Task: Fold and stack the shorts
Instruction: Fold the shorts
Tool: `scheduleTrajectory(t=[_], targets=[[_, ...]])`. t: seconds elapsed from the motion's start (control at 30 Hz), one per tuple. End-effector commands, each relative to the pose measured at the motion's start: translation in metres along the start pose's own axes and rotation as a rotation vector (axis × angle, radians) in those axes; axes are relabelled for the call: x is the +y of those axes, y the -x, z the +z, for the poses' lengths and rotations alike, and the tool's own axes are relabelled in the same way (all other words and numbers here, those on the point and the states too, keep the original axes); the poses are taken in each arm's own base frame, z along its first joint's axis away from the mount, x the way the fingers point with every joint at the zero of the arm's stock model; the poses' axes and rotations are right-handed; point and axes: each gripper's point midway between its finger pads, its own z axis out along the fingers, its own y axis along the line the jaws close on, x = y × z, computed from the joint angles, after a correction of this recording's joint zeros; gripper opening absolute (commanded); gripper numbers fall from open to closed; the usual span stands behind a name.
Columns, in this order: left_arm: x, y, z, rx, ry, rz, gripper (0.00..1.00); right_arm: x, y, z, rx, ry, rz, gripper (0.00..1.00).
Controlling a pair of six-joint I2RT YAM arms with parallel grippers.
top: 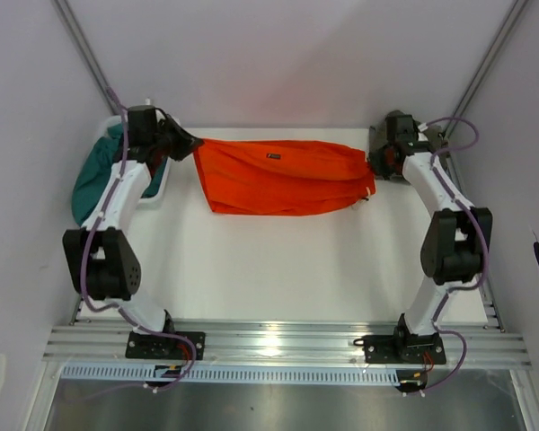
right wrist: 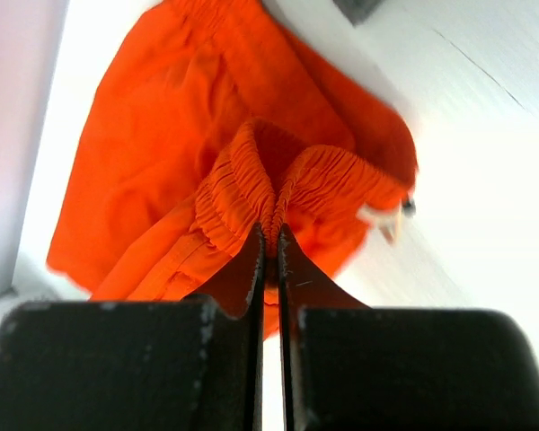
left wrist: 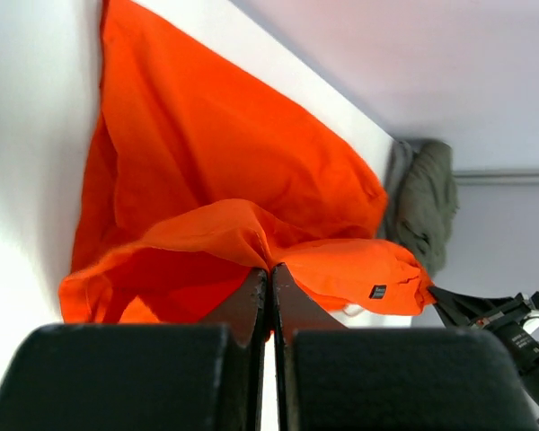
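The orange shorts [top: 283, 177] hang stretched between both grippers at the far side of the white table, lifted at both ends. My left gripper [top: 190, 144] is shut on the hem end of the shorts [left wrist: 251, 180], and the small dark hem tag [left wrist: 377, 291] shows. My right gripper [top: 377, 160] is shut on the gathered elastic waistband [right wrist: 269, 193]. The white drawstring [right wrist: 382, 220] dangles below the waistband. My left fingertips [left wrist: 259, 278] and right fingertips [right wrist: 256, 242] pinch the fabric tight.
A teal garment [top: 94, 175] lies in a white tray [top: 164, 182] at the far left under my left arm. An olive-green garment [left wrist: 427, 197] lies at the far right corner behind my right gripper. Grey walls enclose the table on three sides.
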Motion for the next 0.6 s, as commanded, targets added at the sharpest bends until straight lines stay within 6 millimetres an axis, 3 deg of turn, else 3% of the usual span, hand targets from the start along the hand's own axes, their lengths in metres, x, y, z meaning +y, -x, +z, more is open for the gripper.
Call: scheduleTrajectory(t=[0.0,0.03,0.1,0.17,0.2,0.27,0.3,0.5,0.57], targets=[[-0.030,0.019,-0.055,-0.120,-0.091,0.057,0.00,-0.006,0.015,-0.049,-0.074,0.038,-0.017,0.00],[-0.026,0.013,-0.059,-0.115,-0.083,0.057,0.00,-0.019,0.006,-0.048,-0.058,0.013,-0.025,0.00],[-0.015,0.000,-0.064,-0.100,-0.067,0.056,0.00,-0.024,0.002,-0.061,-0.064,0.029,-0.028,0.00],[-0.019,-0.001,-0.079,-0.125,-0.087,0.070,0.00,-0.041,-0.011,-0.062,-0.047,-0.001,-0.035,0.00],[-0.008,-0.012,-0.076,-0.102,-0.070,0.061,0.00,-0.043,-0.012,-0.070,-0.050,0.008,-0.036,0.00],[-0.009,-0.016,-0.085,-0.107,-0.083,0.067,0.00,-0.057,-0.022,-0.073,-0.041,-0.019,-0.042,0.00],[-0.001,-0.025,-0.084,-0.091,-0.072,0.064,0.00,-0.057,-0.023,-0.085,-0.054,0.001,-0.046,0.00],[-0.004,-0.026,-0.106,-0.130,-0.075,0.091,0.00,-0.072,-0.040,-0.120,-0.106,0.044,-0.049,0.00],[-0.007,-0.025,-0.108,-0.133,-0.082,0.096,0.00,-0.074,-0.042,-0.122,-0.104,0.048,-0.048,0.00]])
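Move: Both hands already hold the shorts' raised edge, the left about 24 cm above the table and the right about 14. From the left hand, the middle of the lying shorts is roughly 24 cm right, 3 ahead and 22 below; the white basket is some 18 cm left, 4 ahead and 18 below. From the right hand, that shorts middle is about 23 cm left, 2 ahead and 13 below, and the olive pile some 15 cm right, 11 ahead and 10 below. Keep both grippers shut on the edge of the shorts and draw it back towards the bases, the left about 10 cm and the right about 14, so the upper layer trails back over the lying shorts. Arc both hands up some 4 cm at first, then let them sink most of that again. ##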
